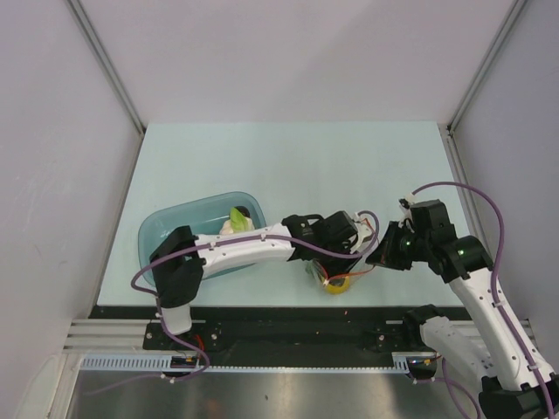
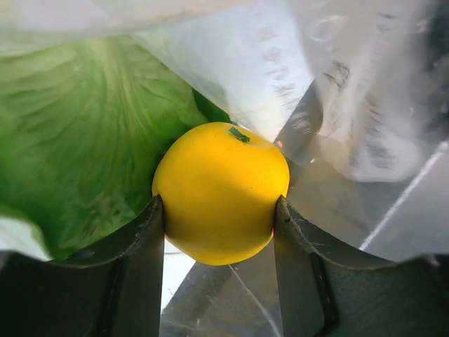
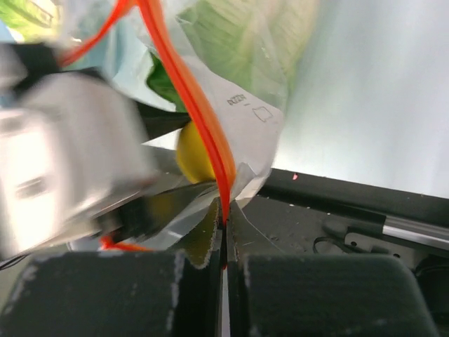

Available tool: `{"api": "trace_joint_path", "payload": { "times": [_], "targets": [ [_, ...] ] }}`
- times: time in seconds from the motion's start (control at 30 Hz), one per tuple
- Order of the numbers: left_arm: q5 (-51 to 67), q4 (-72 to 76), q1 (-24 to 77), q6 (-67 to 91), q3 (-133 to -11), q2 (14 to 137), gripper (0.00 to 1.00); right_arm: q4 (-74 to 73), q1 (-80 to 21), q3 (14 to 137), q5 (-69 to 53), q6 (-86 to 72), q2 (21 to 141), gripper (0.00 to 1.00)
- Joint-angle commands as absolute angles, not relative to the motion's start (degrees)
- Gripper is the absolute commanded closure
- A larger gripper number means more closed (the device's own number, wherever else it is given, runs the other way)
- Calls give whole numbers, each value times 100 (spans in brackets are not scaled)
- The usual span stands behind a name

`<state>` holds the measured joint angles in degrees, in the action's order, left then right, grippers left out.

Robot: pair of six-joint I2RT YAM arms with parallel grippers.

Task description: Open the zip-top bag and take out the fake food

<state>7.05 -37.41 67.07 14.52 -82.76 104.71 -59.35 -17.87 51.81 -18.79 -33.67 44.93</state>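
The zip-top bag (image 1: 325,275) hangs open near the table's front edge between both arms. My left gripper (image 2: 219,210) reaches inside it, and both fingers press on the sides of the round yellow fruit (image 2: 221,182). Green lettuce (image 2: 77,126) lies just left of the fruit, inside the clear plastic (image 2: 365,91). My right gripper (image 3: 224,210) is shut on the bag's red-orange zip strip (image 3: 193,105) and holds that edge up. The fruit (image 3: 191,158) shows behind the strip. From above, the right gripper (image 1: 377,255) sits just right of the bag.
A teal tray (image 1: 162,231) stands at the left, under the left arm, holding a white cauliflower (image 1: 229,227) and a green leafy piece (image 1: 238,214). The black table edge and rail (image 1: 279,319) run right below the bag.
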Motion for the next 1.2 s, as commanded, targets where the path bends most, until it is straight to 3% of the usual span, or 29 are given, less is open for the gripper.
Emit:
{"api": "trace_joint_path", "payload": {
  "times": [0.0,0.5,0.83,1.17],
  "targets": [
    [536,-4008,6688,1345,-8815,9827,100,-5818,-1767,5124,-1600,-3129,4509,100],
    [694,-3789,6539,1731,-9598,8940,100,-5871,-1767,5107,-1547,-2804,4553,100],
    [757,-2725,6092,1942,-8843,7350,100,-5670,-1740,5159,-1749,-2716,4860,100],
    [-306,-4295,3851,2294,-7359,5845,100,-5590,-1732,5703,-2092,-2689,5264,100]
  ]
}}
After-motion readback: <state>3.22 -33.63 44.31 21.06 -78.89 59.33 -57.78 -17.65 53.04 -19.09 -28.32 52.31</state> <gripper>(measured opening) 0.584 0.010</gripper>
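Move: The left hand already grips the yellow fruit inside the bag; the teal bin it will go to has its middle about 35 cm left, 12 cm ahead and some 4 cm lower. The cauliflower in the bin is about 26 cm left of the hand and 13 cm ahead; the lettuce in the bag is 4 cm left and 4 cm ahead. From the right hand, which has the bag's rim pinched, the bin is roughly 44 cm left, 10 cm ahead and 14 cm below. Left hand, still pinching the fruit, rises nearly 30 cm out of the bag, then swings 15 cm left. ##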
